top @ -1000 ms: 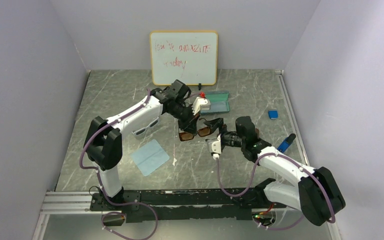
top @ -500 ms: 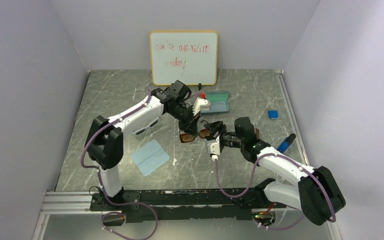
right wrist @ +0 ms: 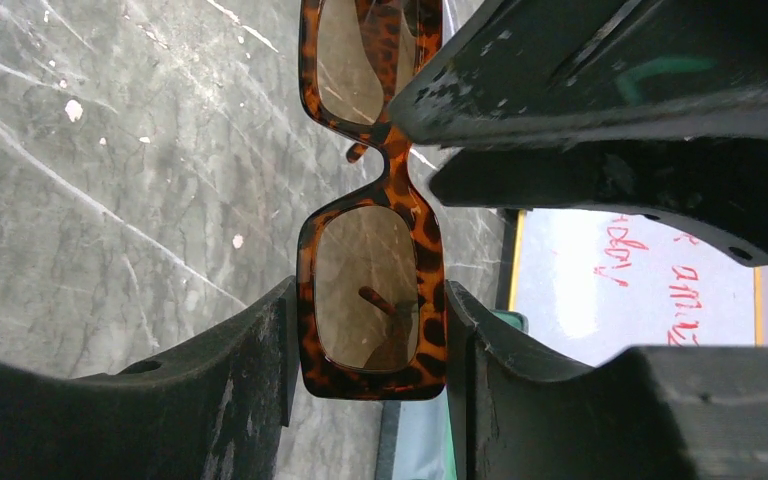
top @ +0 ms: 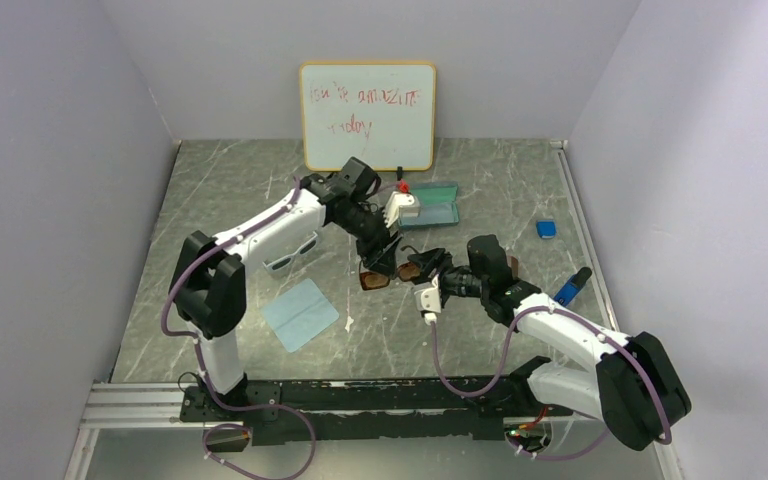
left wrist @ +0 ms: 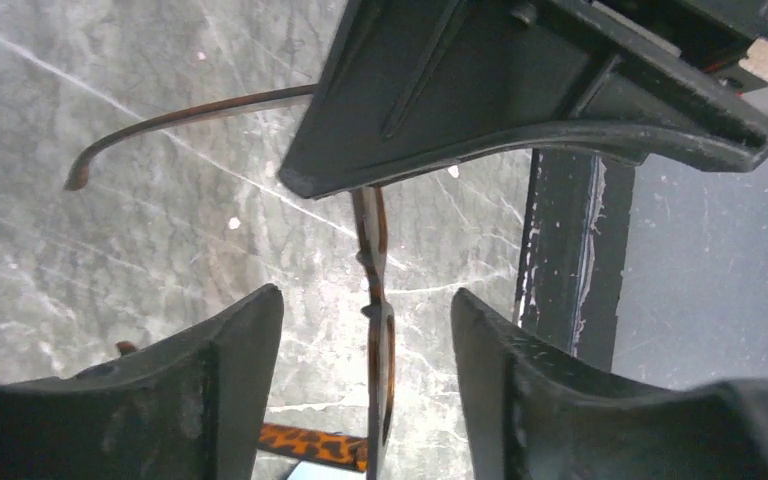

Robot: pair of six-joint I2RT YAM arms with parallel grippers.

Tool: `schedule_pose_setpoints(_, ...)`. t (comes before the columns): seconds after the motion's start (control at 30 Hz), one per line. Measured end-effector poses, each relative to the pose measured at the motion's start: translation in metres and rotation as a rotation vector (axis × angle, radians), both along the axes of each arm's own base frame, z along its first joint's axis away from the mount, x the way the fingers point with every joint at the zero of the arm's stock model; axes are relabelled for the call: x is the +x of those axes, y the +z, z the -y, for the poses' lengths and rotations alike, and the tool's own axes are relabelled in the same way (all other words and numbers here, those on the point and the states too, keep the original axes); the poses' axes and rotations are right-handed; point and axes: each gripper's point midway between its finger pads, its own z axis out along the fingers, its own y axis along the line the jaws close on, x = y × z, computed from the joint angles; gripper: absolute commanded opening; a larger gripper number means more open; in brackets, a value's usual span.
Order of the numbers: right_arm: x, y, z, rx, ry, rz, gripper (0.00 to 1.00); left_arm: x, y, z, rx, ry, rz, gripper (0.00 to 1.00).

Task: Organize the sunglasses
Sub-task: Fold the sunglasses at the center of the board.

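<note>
The brown tortoiseshell sunglasses (top: 392, 272) hang above the table's middle, between my two grippers. My right gripper (right wrist: 370, 300) is shut on them: its fingers (right wrist: 250, 360) press both sides of one amber lens's frame (right wrist: 370, 290). My left gripper (left wrist: 365, 300) stands open around the same pair, seen edge-on (left wrist: 380, 350), with a gap on each side. One temple (left wrist: 160, 125) sticks out to the left. In the top view the left gripper (top: 380, 260) reaches in from the back and the right gripper (top: 428, 272) from the right. The white sunglasses (top: 292, 252) lie under the left forearm.
A light-blue cloth (top: 300, 313) lies front left. An open teal case (top: 432, 204) sits behind the grippers, below the whiteboard (top: 367, 115). A small blue object (top: 546, 229) and a blue marker (top: 572, 284) lie near the right wall.
My left gripper, shut on the brown sunglasses before, has opened off them. My right gripper has narrowed onto the lens frame and now carries the pair.
</note>
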Motion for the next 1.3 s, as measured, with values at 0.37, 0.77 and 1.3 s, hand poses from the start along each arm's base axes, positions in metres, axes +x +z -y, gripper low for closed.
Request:
schedule_pose_setpoints(0.37, 0.008, 0.021, 0.003, 0.038, -0.049, -0.027, 0.27, 0.074, 0.088, -0.066, -0.095, 0.312, 0.287, 0.95)
schedule_pose_setpoints(0.77, 0.028, 0.066, 0.014, 0.099, -0.155, 0.016, 0.24, 0.093, -0.007, -0.109, 0.177, 0.446, 0.272, 0.96)
schedule_pose_setpoints(1.3, 0.024, 0.063, 0.016, 0.101, -0.167, -0.027, 0.24, 0.118, -0.026, -0.082, 0.162, 0.423, 0.165, 0.96)
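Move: The brown sunglasses' left temple, still unfolded, has its middle about 5 cm ahead of my left hand, 4 cm to its left and 6 cm lower; the frame stands free between my half-open left fingers. From my right hand, which holds the frame at the right lens, that temple lies some 12 cm left, 4 cm ahead and 4 cm lower. From my left hand, the open green case is 20 cm ahead and 10 cm right, the white sunglasses 10 cm ahead and 23 cm left, both on the board. I open my left fingers fully and swing that hand up, forward and left off the frame, about 10 cm each way, then drop it some 12 cm, turning it about 25 degrees counter-clockwise. A last few centimetres forward and back to the right bring its fingers close beside the left temple. Meanwhile my right hand keeps its pinch and lifts the sunglasses about 6 cm, slightly forward, turning them roughly 10 degrees clockwise. ##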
